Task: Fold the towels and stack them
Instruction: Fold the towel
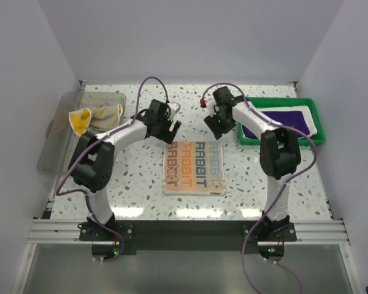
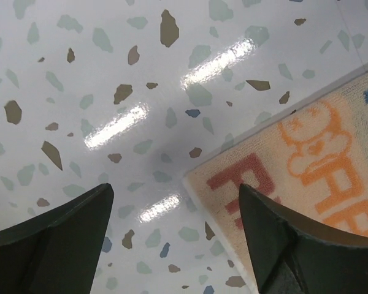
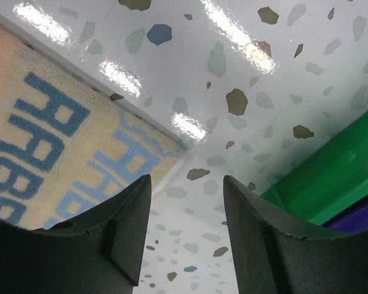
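The pale lettered towel (image 1: 194, 167) lies folded flat on the table's middle, with orange, blue and red block letters facing up. My left gripper (image 1: 170, 127) hovers open just above its far left corner; in the left wrist view that corner of the towel (image 2: 306, 159) sits below the gap between the fingers, with nothing held in the gripper (image 2: 175, 202). My right gripper (image 1: 216, 125) stands open over the far right corner, and its wrist view shows the towel (image 3: 61, 153) beside the empty gripper (image 3: 187, 184). A purple towel (image 1: 282, 119) lies flat in the green tray (image 1: 319, 125).
A clear plastic bin (image 1: 55, 141) at the far left holds a crumpled yellow and pale cloth (image 1: 95, 116). The green tray's wall (image 3: 331, 177) stands close on the right of my right gripper. White walls enclose the speckled table (image 1: 141, 177).
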Motion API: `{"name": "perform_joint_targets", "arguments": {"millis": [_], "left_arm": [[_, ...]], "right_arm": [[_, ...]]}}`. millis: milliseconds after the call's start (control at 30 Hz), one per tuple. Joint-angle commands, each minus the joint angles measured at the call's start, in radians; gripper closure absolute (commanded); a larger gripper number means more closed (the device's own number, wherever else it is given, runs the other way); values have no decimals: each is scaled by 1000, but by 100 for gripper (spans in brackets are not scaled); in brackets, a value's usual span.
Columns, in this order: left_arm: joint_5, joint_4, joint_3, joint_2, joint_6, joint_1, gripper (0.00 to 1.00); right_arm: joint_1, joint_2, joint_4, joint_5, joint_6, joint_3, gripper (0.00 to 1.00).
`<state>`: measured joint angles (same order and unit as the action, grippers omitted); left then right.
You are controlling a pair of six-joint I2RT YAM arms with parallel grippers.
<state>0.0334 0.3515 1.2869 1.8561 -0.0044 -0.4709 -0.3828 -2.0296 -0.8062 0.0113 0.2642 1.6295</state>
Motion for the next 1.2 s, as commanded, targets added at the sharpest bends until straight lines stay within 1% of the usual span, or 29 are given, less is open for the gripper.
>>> {"name": "perform_joint_targets", "arguments": {"millis": [0,100,167,300,433,533,667,800,900,933,967,1033,1067,1133,1167], "left_arm": [[-62,-45,-4,-55,115,29,11],[-171,-46,-9,-58,153,80,15],[-220,-55,-5,-57,162,112,19],[-306,-40,25,-40,210,118,21],[-355,-28,40,-25,237,118,21],[-359,-16,54,-11,261,118,23],[-371,6,74,11,284,118,24],[-377,40,97,37,310,114,24],[-377,55,100,44,326,107,25],[-380,63,104,46,331,104,26],[-382,69,109,51,342,103,28],[-382,98,121,69,351,94,30],[-382,109,135,75,362,89,32],[-368,128,150,94,372,74,38],[-363,132,153,101,377,71,39]], "right_arm": [[10,3,-109,82,139,79,46],[12,-37,-151,127,181,113,48],[10,-78,-198,137,202,154,52],[12,-126,-243,156,224,193,55],[9,-147,-235,118,228,191,55],[9,-159,-206,115,231,191,55],[4,-201,-231,127,237,225,56],[-8,-230,-232,111,242,222,58],[-8,-241,-234,113,242,219,61],[-8,-244,-231,115,242,214,64],[-8,-245,-228,113,242,211,76],[-13,-251,-226,107,247,204,90],[-13,-262,-229,101,248,201,100],[-18,-268,-234,96,248,198,100],[-22,-268,-231,95,248,194,100]]}}
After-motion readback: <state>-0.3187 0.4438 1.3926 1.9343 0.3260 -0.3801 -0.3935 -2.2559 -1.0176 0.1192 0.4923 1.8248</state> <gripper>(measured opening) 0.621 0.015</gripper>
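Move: The towel lies flat with its far right corner about 5 cm below the right hand, 1 cm back and 1 cm left. Its middle is some 13 cm back and 13 cm left of that hand, and the green bin's middle some 24 cm right and 9 cm ahead. The far left corner lies about 5 cm below the left hand, 1 cm back and 1 cm right. After a small lift, the right hand sinks about 5 cm in all onto the towel's far right corner, easing slightly back, turning counter-clockwise and tipping its fingers steeper; there the half-open fingers shut and pinch the corner. Meanwhile the left hand hovers untouching over the far left corner, drifting left and back again, rising a little and then sinking, while it turns some 20 degrees clockwise and its wide-open fingers narrow but stay open. ##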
